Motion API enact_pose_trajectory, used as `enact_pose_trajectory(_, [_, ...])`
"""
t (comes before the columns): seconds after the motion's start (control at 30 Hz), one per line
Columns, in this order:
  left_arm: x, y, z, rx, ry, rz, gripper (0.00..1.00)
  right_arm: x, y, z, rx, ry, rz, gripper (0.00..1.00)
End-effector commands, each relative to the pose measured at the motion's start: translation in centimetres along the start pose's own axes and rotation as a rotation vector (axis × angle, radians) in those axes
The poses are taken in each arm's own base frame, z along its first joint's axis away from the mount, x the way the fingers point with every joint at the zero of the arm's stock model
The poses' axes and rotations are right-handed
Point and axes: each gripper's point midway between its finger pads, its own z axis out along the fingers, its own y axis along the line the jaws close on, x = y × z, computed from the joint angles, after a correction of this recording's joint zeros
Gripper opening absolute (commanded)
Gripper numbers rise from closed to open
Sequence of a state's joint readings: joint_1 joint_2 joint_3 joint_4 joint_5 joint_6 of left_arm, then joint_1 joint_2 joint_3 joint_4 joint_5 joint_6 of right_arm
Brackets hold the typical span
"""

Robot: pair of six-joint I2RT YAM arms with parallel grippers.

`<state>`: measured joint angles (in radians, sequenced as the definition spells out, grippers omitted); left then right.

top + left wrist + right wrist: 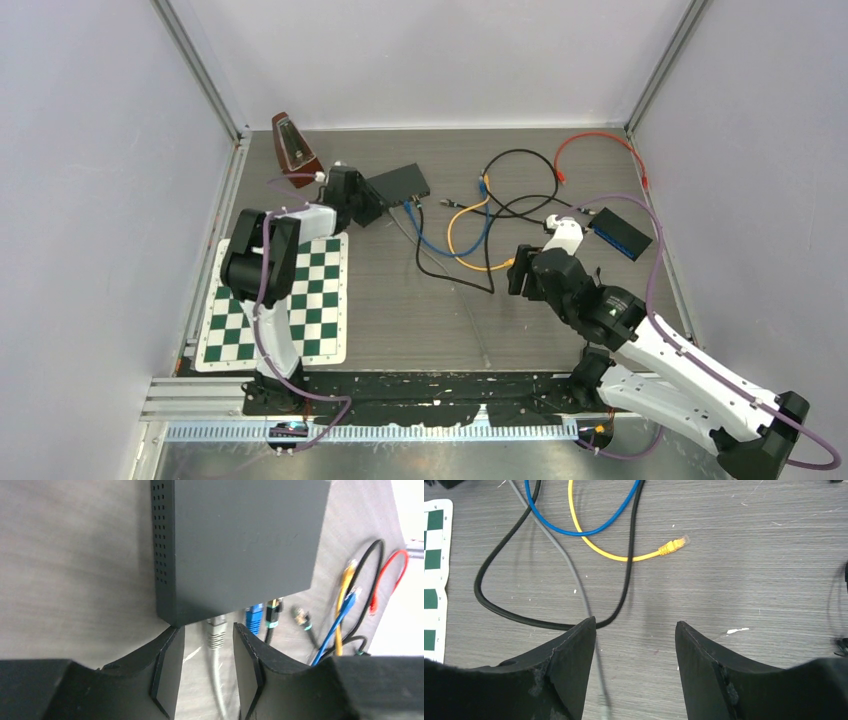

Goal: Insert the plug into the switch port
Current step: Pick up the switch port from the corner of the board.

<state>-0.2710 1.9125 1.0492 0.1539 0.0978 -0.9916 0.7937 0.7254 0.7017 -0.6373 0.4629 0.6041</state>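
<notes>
The dark grey switch (398, 183) lies at the back left and fills the top of the left wrist view (240, 545). A grey plug (217, 632) sits at its near port face, beside a blue plug (254, 617) and a black plug (272, 612). My left gripper (206, 626) is open; its jaws stand on either side of the grey plug without touching it, the left tip against the switch's corner. My right gripper (635, 621) is open and empty above the table, mid right (520, 280). The grey cable (574, 575) runs under its left finger.
Loose black, blue and yellow cables (470, 235) tangle mid table; a free yellow plug (672, 545) lies ahead of the right gripper. A red cable (600, 145) and a blue device (620, 233) are at the back right. A metronome (293, 148) and a chessboard mat (280, 300) are on the left.
</notes>
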Motion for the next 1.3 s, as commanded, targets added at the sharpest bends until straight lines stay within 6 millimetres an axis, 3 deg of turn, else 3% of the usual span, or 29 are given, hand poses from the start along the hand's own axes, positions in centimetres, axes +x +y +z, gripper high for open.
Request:
enact_pose_trajectory(0.0, [-3.8,-4.4,1.2,0.09,-0.006,0.087,0.43,-3.2,0.2,-0.2,0.047,-0.084,0.024,0.67])
enact_pose_trajectory(0.07, [-4.5,-5.9,0.5,0.131,0.002,0.11,0.43,-3.6,0.2,0.2,0.073,-0.087,0.017,0.69])
enact_pose_trajectory(0.17, [-4.9,-8.7,-2.3,0.225,-0.001,0.168,0.47,-4.6,-1.0,0.9,0.162,-0.106,-0.015,0.78])
enact_pose_trajectory(0.3, [-4.5,-11.8,-7.8,0.337,0.021,0.27,0.53,-6.3,-3.6,2.4,0.281,-0.095,-0.02,0.87])
enact_pose_trajectory(0.33, [-3.9,-11.7,-9.0,0.341,0.044,0.296,0.54,-7.1,-4.7,2.9,0.321,-0.094,-0.009,0.89])
enact_pose_trajectory(0.37, [-3.4,-12.4,-11.2,0.369,0.048,0.333,0.55,-7.3,-5.0,3.6,0.322,-0.075,-0.056,0.91])
enact_pose_trajectory(0.4, [-2.5,-12.7,-12.9,0.391,0.07,0.369,0.56,-8.3,-6.0,3.8,0.348,-0.082,-0.064,0.92])
enact_pose_trajectory(0.5, [1.1,-12.9,-18.1,0.429,0.12,0.52,0.64,-9.2,-7.4,5.7,0.345,-0.02,-0.324,0.94])
enact_pose_trajectory(0.57, [2.9,-12.6,-21.5,0.45,0.121,0.604,0.71,-9.7,-9.3,6.6,0.393,0.041,-0.463,0.95])
enact_pose_trajectory(0.6, [3.6,-12.4,-22.8,0.463,0.122,0.632,0.77,-10.9,-10.7,6.5,0.431,0.052,-0.503,0.95])
enact_pose_trajectory(0.63, [4.1,-12.1,-24.1,0.478,0.12,0.652,0.86,-10.6,-11.4,7.0,0.436,0.096,-0.524,0.95])
enact_pose_trajectory(0.67, [4.5,-11.9,-25.4,0.497,0.12,0.668,0.98,-11.6,-12.7,6.7,0.454,0.113,-0.532,0.95])
enact_pose_trajectory(0.73, [5.2,-11.2,-27.2,0.517,0.115,0.709,1.0,-12.1,-13.3,7.5,0.355,0.153,-0.536,0.95])
enact_pose_trajectory(0.83, [5.7,-9.1,-28.9,0.481,0.102,0.775,1.0,-12.8,-16.6,7.4,0.345,0.201,-0.552,0.95])
enact_pose_trajectory(0.9, [6.1,-7.4,-28.8,0.437,0.076,0.82,1.0,-13.1,-19.0,6.9,0.373,0.227,-0.577,0.94])
enact_pose_trajectory(1.03, [6.1,-4.0,-28.3,0.343,-0.039,0.939,1.0,-13.8,-20.4,7.9,0.306,0.272,-0.667,0.93])
enact_pose_trajectory(1.07, [6.0,-3.2,-28.0,0.296,-0.057,0.966,1.0,-13.1,-20.8,8.4,0.289,0.317,-0.666,0.93])
enact_pose_trajectory(1.1, [6.3,-3.0,-28.0,0.291,-0.043,0.99,1.0,-13.9,-21.6,8.2,0.297,0.322,-0.665,0.93])
enact_pose_trajectory(1.13, [6.5,-3.2,-28.2,0.293,-0.04,1.012,1.0,-12.7,-21.9,8.8,0.263,0.376,-0.648,0.93])
enact_pose_trajectory(1.17, [6.3,-3.3,-28.2,0.288,-0.047,1.025,1.0,-13.7,-22.8,8.7,0.273,0.372,-0.631,0.93])
enact_pose_trajectory(1.2, [6.1,-3.4,-28.2,0.274,-0.052,1.029,1.0,-12.2,-22.6,9.7,0.205,0.425,-0.601,0.93])
enact_pose_trajectory(1.23, [6.0,-3.4,-28.1,0.263,-0.046,1.031,1.0,-13.3,-22.9,9.8,0.2,0.414,-0.588,0.91])
enact_pose_trajectory(1.27, [6.2,-3.2,-27.9,0.256,-0.031,1.034,1.0,-11.8,-22.9,10.4,0.159,0.489,-0.566,0.89])
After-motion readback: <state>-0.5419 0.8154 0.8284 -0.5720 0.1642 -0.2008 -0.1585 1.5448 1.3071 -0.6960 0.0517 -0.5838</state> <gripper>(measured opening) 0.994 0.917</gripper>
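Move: The ribbed black switch port lies about 17 cm ahead of the right hand, 32 cm to its right and 15 cm below. A black cable's plug sits 23 cm right and 17 cm ahead of that hand, the small adapter 25 cm right and 4 cm back. The cabled box's middle is 8 cm ahead of the left fingers, 5 cm right, nearly level; from them the switch port is 62 cm right, 7 cm back. The right hand sweeps some 22 cm right and 17 cm forward towards the switch port, staying high, while its fingers spread wide and the wrist rolls left side down and tips further down. After a last forward nudge of about 5 cm with the tips at the cabled box's near corner, the left hand lifts clear and draws well back, ending some 17 cm higher with fingers wide open. ##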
